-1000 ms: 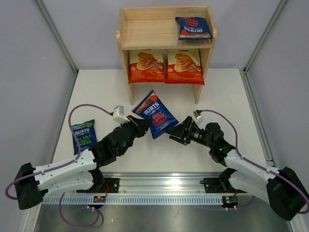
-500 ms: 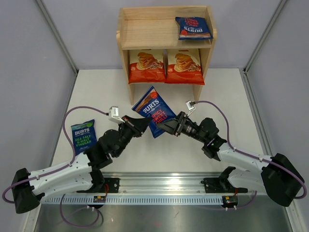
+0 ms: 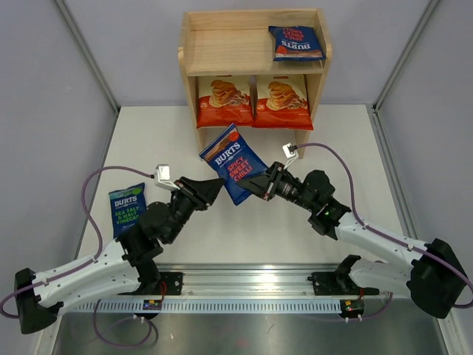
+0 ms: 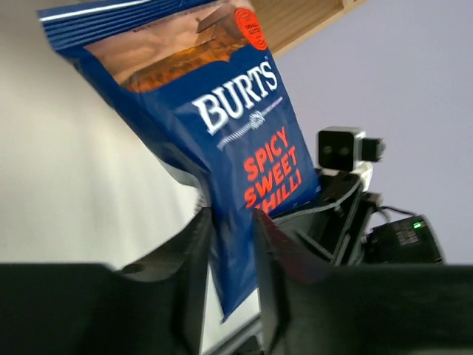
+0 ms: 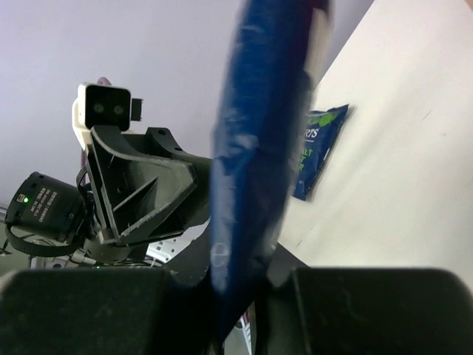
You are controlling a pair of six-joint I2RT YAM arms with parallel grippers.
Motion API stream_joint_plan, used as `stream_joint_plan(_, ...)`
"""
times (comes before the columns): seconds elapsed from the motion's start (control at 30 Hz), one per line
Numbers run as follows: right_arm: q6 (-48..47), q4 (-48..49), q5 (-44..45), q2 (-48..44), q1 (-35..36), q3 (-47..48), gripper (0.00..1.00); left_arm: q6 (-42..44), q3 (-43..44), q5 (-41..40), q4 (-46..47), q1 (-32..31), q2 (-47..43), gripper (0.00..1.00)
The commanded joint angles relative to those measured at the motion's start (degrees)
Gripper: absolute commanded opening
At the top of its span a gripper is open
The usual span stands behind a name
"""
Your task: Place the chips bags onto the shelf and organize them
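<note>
A dark blue Burts chips bag (image 3: 233,163) (image 4: 244,148) (image 5: 259,148) hangs tilted above the table between both arms. My right gripper (image 3: 255,183) (image 5: 236,270) is shut on its lower right edge. My left gripper (image 3: 219,185) (image 4: 228,218) straddles the lower left edge with its jaws slightly apart. The wooden shelf (image 3: 222,44) (image 4: 303,18) stands at the back. Another dark blue bag (image 3: 295,42) lies on its top right. Two cream-and-red bags (image 3: 224,101) (image 3: 281,101) fill the lower tier. A blue-green bag (image 3: 127,208) (image 5: 319,148) lies flat at the left.
A metal rail (image 3: 244,285) carrying both arm bases runs along the near edge. Grey walls close in the table on the left, right and back. Purple cables (image 3: 96,181) loop from each wrist.
The right gripper moved in from open and closed on the dark blue bag. The left gripper's jaws loosened. Both arms moved up, and the bag rose slightly toward the shelf.
</note>
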Motion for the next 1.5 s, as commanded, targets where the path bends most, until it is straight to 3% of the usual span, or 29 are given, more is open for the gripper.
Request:
stream_joint_plan(0.0,-4.3,-4.5,2.2,-1.7,0.2,6.2,0.08,3.3,1.0,-4.5,-3.0,-0.2,-4.1,0.36)
stream_joint_plan(0.23,-8.1,-14.9,3.1,-1.0,0.2,15.9,0.09,6.8,4.2,-13.1,-19.7,-0.1,-9.9,0.61)
stream_joint_plan(0.37,-9.6,-23.6,4.5,0.5,0.2,24.7,0.09,8.5,8.1,-16.5,-31.2,0.1,-8.4,0.73)
stream_joint_plan(0.5,-10.4,-31.2,5.2,5.6,-0.4,39.9,0.10,9.3,10.9,-14.9,-40.1,1.0,-5.4,0.84)
stream_joint_plan(0.7,-5.2,-38.9,5.6,16.8,-3.8,60.8,0.09,10.7,11.7,-9.4,-43.1,2.4,-2.4,0.98)
stream_joint_plan(1.07,7.8,-46.0,17.2,37.2,-8.8,91.0,0.09,11.7,10.9,-5.8,-46.2,2.5,-7.9,0.99)
stream_joint_plan(1.27,12.8,-46.1,24.8,47.1,-10.1,99.5,0.10,11.5,9.3,-4.0,-47.6,2.5,-11.7,0.99)
stream_joint_plan(1.47,17.4,-49.7,31.4,51.4,-10.9,103.9,0.11,11.2,8.4,-3.1,-49.6,2.5,-14.8,0.99)
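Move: The open left half of the top shelf, where the Spicy Sweet Chilli bag pinched in my right hand is going, lies about 32 cm ahead, 4 cm left and 15 cm above that hand. The Burts bag already up there is about 32 cm ahead, 13 cm right and 15 cm up. Below, slightly under hand height and 28 cm ahead, the two Cassava bags sit 8 cm left and 11 cm right. From my left hand the open spot is 32 cm ahead, 5 cm right and 15 cm up. Keeping its pinch on the Spicy Sweet Chilli bag, my right hand lifts about 25 cm, then swings forward some 27 cm over the top shelf's front edge, turning clockwise by about 35 degrees and sinking a few centimetres at the end. My left hand, already loosening, opens wide and backs off the bag some 10 cm to the left and 7 cm down, rolling, then draws back a little. ##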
